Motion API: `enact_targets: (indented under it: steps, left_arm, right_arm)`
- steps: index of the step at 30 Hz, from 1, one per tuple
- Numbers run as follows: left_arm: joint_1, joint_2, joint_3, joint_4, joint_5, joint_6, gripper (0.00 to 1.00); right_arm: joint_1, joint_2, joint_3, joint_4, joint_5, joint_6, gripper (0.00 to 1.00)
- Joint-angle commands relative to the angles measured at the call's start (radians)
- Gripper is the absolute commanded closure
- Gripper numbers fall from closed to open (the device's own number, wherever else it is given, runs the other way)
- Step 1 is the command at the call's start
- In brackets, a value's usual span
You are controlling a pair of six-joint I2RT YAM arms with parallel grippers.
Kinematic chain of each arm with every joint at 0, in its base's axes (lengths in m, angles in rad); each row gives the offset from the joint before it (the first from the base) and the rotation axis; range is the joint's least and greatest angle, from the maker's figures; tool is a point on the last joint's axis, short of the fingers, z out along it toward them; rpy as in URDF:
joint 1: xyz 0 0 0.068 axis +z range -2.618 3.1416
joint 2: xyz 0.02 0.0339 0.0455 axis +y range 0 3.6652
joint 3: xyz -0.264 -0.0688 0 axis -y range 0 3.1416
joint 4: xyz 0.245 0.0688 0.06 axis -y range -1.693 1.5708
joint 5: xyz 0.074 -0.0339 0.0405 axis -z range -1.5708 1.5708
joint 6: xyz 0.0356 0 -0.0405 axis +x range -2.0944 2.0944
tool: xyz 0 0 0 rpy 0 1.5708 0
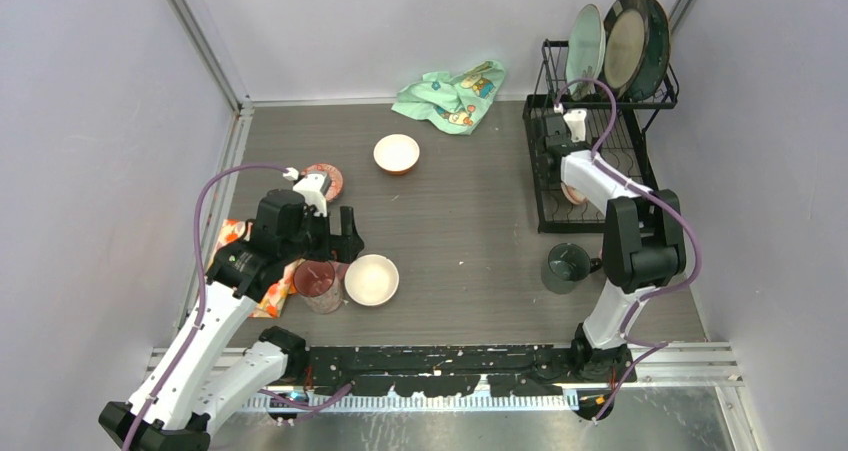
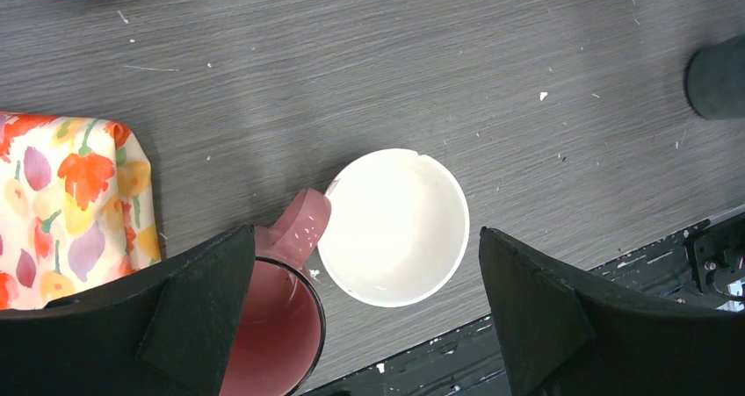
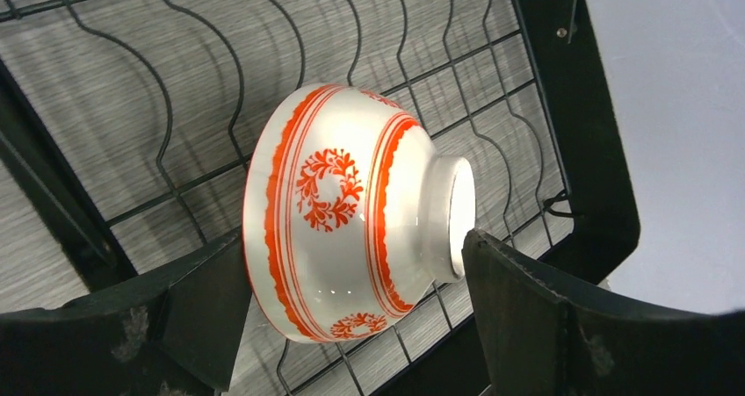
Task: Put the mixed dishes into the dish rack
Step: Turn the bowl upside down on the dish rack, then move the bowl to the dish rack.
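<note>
The black wire dish rack (image 1: 640,161) stands at the right, with three plates (image 1: 625,43) upright on its upper shelf. In its lower basket (image 3: 176,106) a red patterned bowl (image 3: 351,212) lies on its side on the wires. My right gripper (image 3: 351,269) is open around it, one finger by the rim and the other at the foot. My left gripper (image 2: 365,304) hangs open over a pink cup (image 2: 277,326) and a white bowl (image 2: 394,226), its left finger above the cup's rim. A dark green cup (image 1: 566,266) stands near the rack.
An orange floral cloth (image 1: 232,243) lies under the left arm, and a mint-green cloth (image 1: 450,93) lies at the back. Another white bowl (image 1: 396,153) and a patterned bowl (image 1: 330,176) sit mid-table. The table's near rail (image 2: 562,343) runs just below the white bowl.
</note>
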Motion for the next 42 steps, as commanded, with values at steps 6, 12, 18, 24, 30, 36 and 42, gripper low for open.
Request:
enact_targets:
  steps: [6, 12, 18, 24, 30, 36, 42]
  left_arm:
    - [-0.004, -0.007, -0.001, 0.038, -0.006, 0.018, 0.0]
    - [-0.006, -0.018, -0.004, 0.041, -0.002, 0.018, 0.0]
    - [-0.006, -0.016, -0.003, 0.041, 0.005, 0.02, 0.0]
    - [-0.009, -0.022, -0.006, 0.044, 0.003, 0.021, 0.0]
    - [-0.013, -0.022, -0.007, 0.044, 0.003, 0.021, 0.0]
    - [-0.015, -0.02, -0.007, 0.044, 0.003, 0.023, 0.0]
    - [-0.015, -0.016, -0.007, 0.045, 0.0, 0.024, 0.0]
  right_arm:
    - [-0.001, -0.139, -0.016, -0.031, -0.124, 0.064, 0.1]
    - [-0.002, -0.177, -0.017, -0.065, -0.16, 0.102, 0.1]
    - [-0.047, -0.268, -0.077, -0.048, -0.326, 0.221, 0.12]
    - [-0.139, -0.341, -0.191, 0.052, -0.542, 0.388, 0.28]
    - [-0.242, -0.353, -0.288, 0.16, -0.684, 0.514, 0.49]
    - [-0.292, -0.35, -0.365, 0.28, -0.747, 0.601, 0.58]
    - [-0.314, -0.362, -0.451, 0.425, -0.742, 0.659, 0.65]
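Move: The orange-patterned bowl lies on its side in the rack's lower tier, let go but still straddled by the right fingers, rim by one and foot by the other. Its middle is about 2 cm ahead, 1 cm right and 2 cm below the hand point. From that hand the dark mug stands some 17 cm back and 1 cm left, 5 cm lower; the pale green plate is roughly 17 cm ahead, 1 cm right and 20 cm higher. From the left hand the orange-patterned bowl is about 22 cm forward, 50 cm right and 10 cm down. Fingertips end close against the bowl's outside by its foot, seemingly touching. To get there, the right hand goes left and up about 3 cm each while drawing back, then sinks some 4.5 cm. It rolls nearly 60 degrees, left side rising, until the fingers point forward and down, and the wide-open fingers draw in to under half open. ##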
